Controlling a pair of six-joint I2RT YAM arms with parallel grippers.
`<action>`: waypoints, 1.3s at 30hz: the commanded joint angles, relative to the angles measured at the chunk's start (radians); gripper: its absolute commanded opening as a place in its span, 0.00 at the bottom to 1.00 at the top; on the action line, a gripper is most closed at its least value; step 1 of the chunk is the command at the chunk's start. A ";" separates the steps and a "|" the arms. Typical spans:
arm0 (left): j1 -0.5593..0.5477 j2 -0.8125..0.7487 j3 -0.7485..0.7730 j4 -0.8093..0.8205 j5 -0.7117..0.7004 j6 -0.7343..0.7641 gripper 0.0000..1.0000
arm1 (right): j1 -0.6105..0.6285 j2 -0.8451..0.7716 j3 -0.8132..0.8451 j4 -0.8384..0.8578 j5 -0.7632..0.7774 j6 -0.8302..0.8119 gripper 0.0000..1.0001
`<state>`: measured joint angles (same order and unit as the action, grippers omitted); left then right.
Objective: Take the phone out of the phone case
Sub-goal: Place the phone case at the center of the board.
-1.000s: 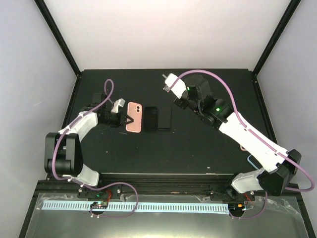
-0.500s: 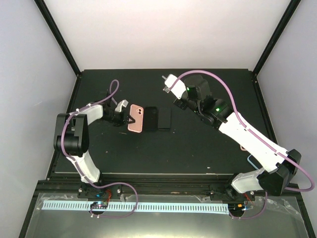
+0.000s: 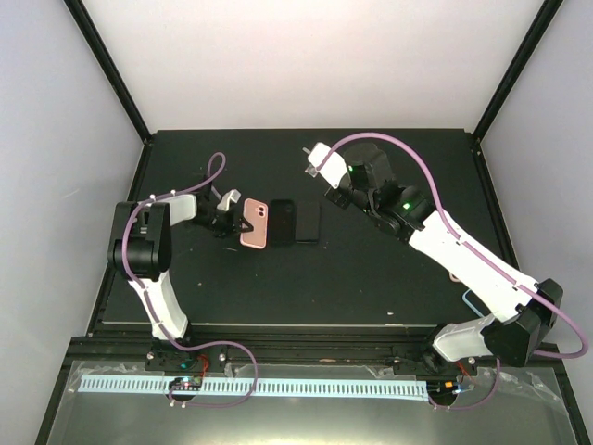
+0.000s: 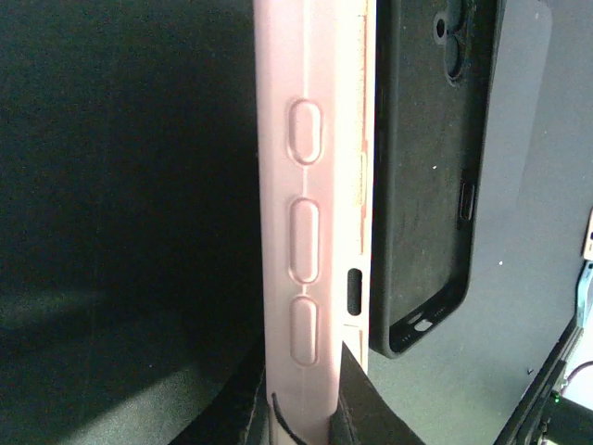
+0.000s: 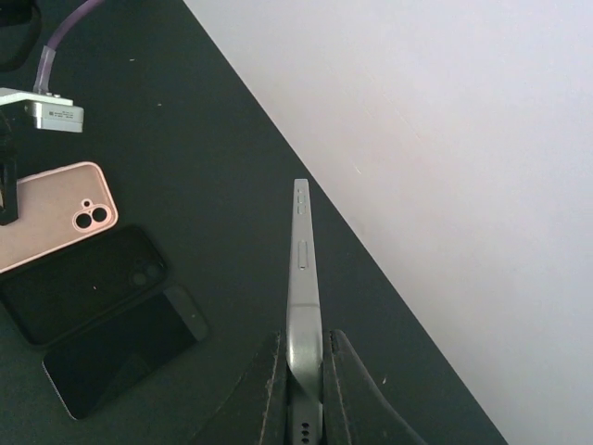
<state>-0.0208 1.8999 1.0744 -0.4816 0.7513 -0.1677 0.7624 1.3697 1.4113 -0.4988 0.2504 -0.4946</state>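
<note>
A pink phone case (image 3: 253, 225) lies left of centre on the black table (image 3: 306, 278). My left gripper (image 3: 238, 223) is shut on its left edge. In the left wrist view the pink case (image 4: 310, 232) shows edge-on between the fingers of that gripper (image 4: 306, 408). My right gripper (image 3: 335, 176) is shut on a thin grey phone (image 3: 318, 156) and holds it in the air above the table's back. The right wrist view shows this phone (image 5: 303, 269) edge-on in its gripper (image 5: 303, 366), with the pink case (image 5: 51, 213) lying below to the left.
A black case (image 3: 283, 222) and a dark phone (image 3: 309, 221) lie just right of the pink case; they also show in the right wrist view, case (image 5: 83, 297) and phone (image 5: 125, 352). A blue item (image 3: 473, 301) and a pink item (image 3: 456, 275) lie by the right arm.
My left arm has folded in, its elbow swinging up and slightly to the right, while its gripper stays on the pink case, which shifted slightly. The right gripper with the phone has barely moved.
</note>
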 commanded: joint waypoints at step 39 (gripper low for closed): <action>0.010 -0.092 0.007 0.013 -0.265 -0.082 0.58 | -0.004 -0.047 0.006 0.046 -0.024 0.008 0.01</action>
<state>-0.0185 1.8786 1.1053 -0.4698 0.5850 -0.2478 0.7620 1.3544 1.3952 -0.5037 0.2302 -0.4915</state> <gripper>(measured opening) 0.549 0.078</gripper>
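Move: My left hand already has the pink phone case by its left long edge, that edge raised and the far one low. Its resting spot on the board is centred about 3 cm right, 1 cm ahead and 2 cm below my left hand. Beyond that, also about 1 cm ahead, lie the black case some 11 cm right and the dark phone some 19 cm right. For my right hand the spot is roughly 25 cm left, 3 cm ahead and 31 cm down. I ease the pink case forward just over a centimetre and slightly down with my left hand, turning it a few degrees counter-clockwise to line up beside the black case, then pause. Then I open the fingers to about half and let go of the edge, drawing back about 2 cm to the left with a slight roll and a little lift. My right hand keeps its hold on the other phone, almost still. ##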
